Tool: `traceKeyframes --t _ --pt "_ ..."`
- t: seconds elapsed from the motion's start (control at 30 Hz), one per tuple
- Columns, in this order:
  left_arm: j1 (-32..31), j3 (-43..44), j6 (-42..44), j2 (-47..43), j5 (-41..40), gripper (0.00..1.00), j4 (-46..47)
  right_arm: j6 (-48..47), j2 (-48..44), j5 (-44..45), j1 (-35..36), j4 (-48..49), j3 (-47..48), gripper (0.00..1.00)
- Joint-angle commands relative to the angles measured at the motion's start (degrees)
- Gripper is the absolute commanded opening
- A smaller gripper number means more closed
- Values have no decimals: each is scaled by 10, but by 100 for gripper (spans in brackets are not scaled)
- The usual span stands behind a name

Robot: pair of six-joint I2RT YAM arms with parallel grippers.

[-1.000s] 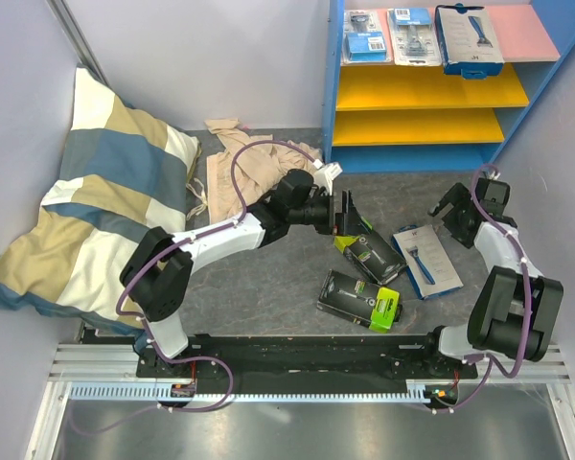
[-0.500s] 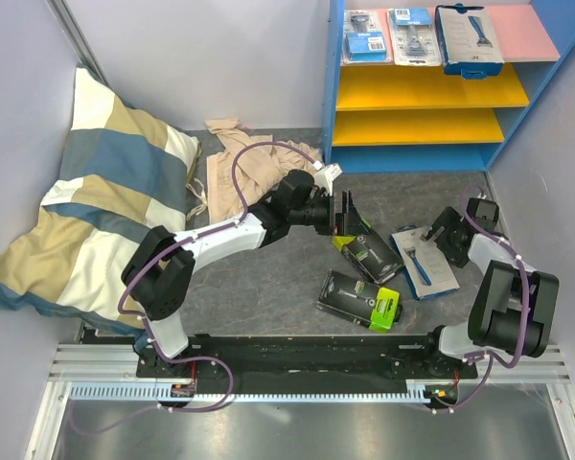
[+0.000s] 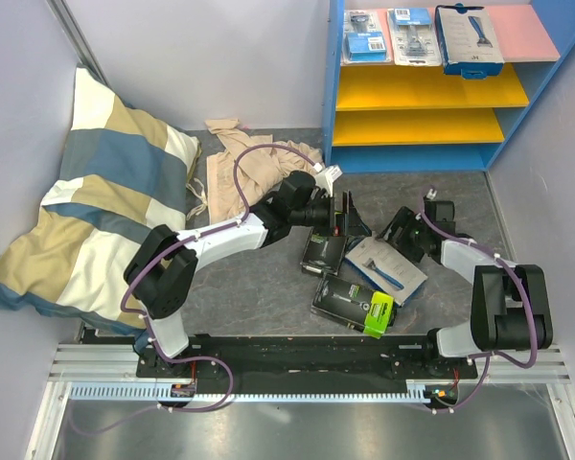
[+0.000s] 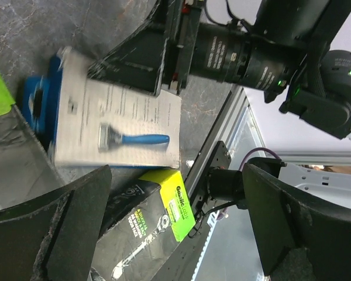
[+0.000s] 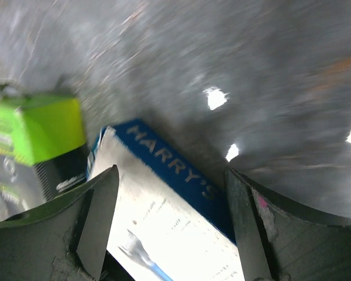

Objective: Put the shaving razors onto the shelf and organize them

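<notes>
On the floor lie three shaving razors: a white-blue box (image 3: 385, 268), a black box (image 3: 323, 251) and a black box with a lime-green end (image 3: 353, 305). My right gripper (image 3: 402, 235) stands part shut astride the white-blue box's (image 5: 181, 234) blue end, fingers (image 5: 99, 216) on either side. My left gripper (image 3: 350, 216) hangs open and empty just above the upper black box, looking at the white-blue box (image 4: 117, 126) and the lime-ended one (image 4: 152, 216). The shelf (image 3: 522, 125) holds two blister packs (image 3: 367, 36) (image 3: 411, 36) and a white-blue box (image 3: 468, 38) on its pink top board.
A beige cloth (image 3: 240, 163) is crumpled behind the left arm. A striped pillow (image 3: 96, 192) leans in the left corner. The shelf's two yellow boards (image 3: 426, 88) stand bare. Grey walls close both sides.
My right gripper has swung left and down onto the white-blue box, its jaws narrowing a little. That box and the black boxes have slid left. The left arm has barely moved.
</notes>
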Motion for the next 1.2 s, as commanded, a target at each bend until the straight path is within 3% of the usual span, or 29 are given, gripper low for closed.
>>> traceKeyframes --t 0.0,0.3,0.57,1.17 --pt "-9 4 -23 -3 12 100 4 37 33 -29 47 -53 -32 81" --pt "-47 -21 -60 42 13 100 21 32 20 -16 63 -68 -25 82" --pt "-71 -15 -64 70 8 100 27 17 -51 57 60 -143 11 84" --pt "-113 -4 -6 120 13 98 -69 -19 -26 44 -6 -162 27 85"
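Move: The Harry's box lies about 10 cm to the right of my left hand, 3 cm back and some 16 cm below it. From that hand the near Gillette box is 11 cm back and 1 cm right, the far one 4 cm ahead and 6 cm left, both as low. From my right hand, already at the HARRY'S edge, the Harry's box's middle is 5 cm back and 3 cm left, and the near Gillette box 13 cm back and 12 cm left. I bring my open left hand down about 10 cm and back nearly as far, drifting slightly right, towards the Harry's box and the gap beside the near Gillette box; its fingers tip down and swing clockwise. My right fingers stay at the HARRY'S edge, going 4 cm left, then 4 cm back while returning right, keeping their spread. ##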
